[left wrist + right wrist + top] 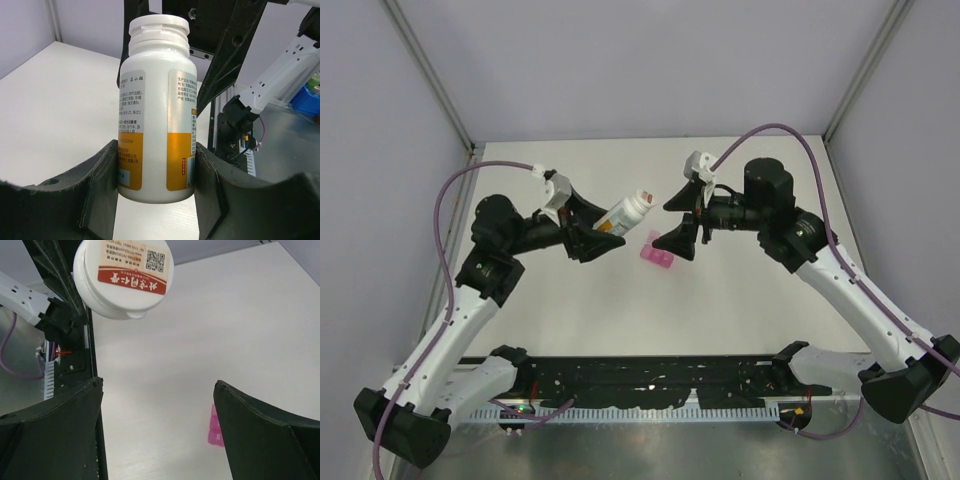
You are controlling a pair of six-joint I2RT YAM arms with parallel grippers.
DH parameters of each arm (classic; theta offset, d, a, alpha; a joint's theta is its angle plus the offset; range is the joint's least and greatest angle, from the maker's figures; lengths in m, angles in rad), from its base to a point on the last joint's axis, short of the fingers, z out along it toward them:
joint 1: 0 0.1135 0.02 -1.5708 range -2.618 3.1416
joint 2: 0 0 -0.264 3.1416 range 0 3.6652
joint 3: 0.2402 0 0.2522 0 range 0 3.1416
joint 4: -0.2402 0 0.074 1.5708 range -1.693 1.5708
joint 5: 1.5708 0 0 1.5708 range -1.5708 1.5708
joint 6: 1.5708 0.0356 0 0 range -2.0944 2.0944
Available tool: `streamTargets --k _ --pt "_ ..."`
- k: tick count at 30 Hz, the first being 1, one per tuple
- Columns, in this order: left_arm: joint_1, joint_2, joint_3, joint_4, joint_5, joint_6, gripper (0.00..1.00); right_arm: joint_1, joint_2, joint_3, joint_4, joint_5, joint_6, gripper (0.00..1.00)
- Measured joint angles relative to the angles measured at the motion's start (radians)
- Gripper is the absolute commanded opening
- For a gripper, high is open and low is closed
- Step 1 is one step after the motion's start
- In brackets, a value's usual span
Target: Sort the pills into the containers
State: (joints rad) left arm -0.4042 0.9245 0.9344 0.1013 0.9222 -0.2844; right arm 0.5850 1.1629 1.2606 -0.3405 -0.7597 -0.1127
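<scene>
My left gripper [604, 228] is shut on the lower body of a white bottle [626, 212] with an orange label, held above the table with its capped end towards the right arm. In the left wrist view the bottle [155, 110] fills the gap between the fingers [102, 175]. My right gripper [662, 224] stands open just past the cap, nothing between its jaws. The right wrist view has the cap [123, 275] at upper left. The pink containers [657, 252] lie on the table under the right gripper; its right finger partly hides the containers [214, 429]. No pills show.
White tabletop [720, 310] with grey walls at the left, back and right. A black rail [650, 382] runs along the near edge between the arm bases. Purple cables loop over both arms.
</scene>
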Motion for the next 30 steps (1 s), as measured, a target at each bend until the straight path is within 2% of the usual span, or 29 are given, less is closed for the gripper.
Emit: streamTargets --k 5,13,22,30 --pt "0.001 -0.018 -0.070 -0.028 -0.035 0.089 0.00 -0.012 -0.031 -0.077 -0.006 0.097 -0.061 0.95" --pt "0.001 -0.049 -0.230 -0.020 -0.107 0.187 0.00 -0.034 0.031 -0.173 0.042 0.241 -0.083 0.95" --pt "0.001 -0.054 -0.433 0.131 -0.223 0.225 0.00 -0.038 0.147 -0.276 0.136 0.389 -0.126 0.96" --pt "0.001 0.010 -0.517 0.266 -0.317 0.242 0.00 -0.038 0.267 -0.294 0.196 0.438 -0.150 0.96"
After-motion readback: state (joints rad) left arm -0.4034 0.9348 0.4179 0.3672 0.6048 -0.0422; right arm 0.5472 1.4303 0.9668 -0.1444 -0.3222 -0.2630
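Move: The pink pill box lies on the table about 18 cm ahead of the empty, open right hand, 4 cm to its left and some 33 cm below. From that hand the capped white bottle, gripped in the left hand, is about 10 cm left, level fore-and-aft and 3 cm higher. From the left hand the pill box is about 20 cm ahead, 10 cm right and 35 cm below. Both hands sink some 20 cm towards the pill box, the open right also forward, the left keeping the bottle. ##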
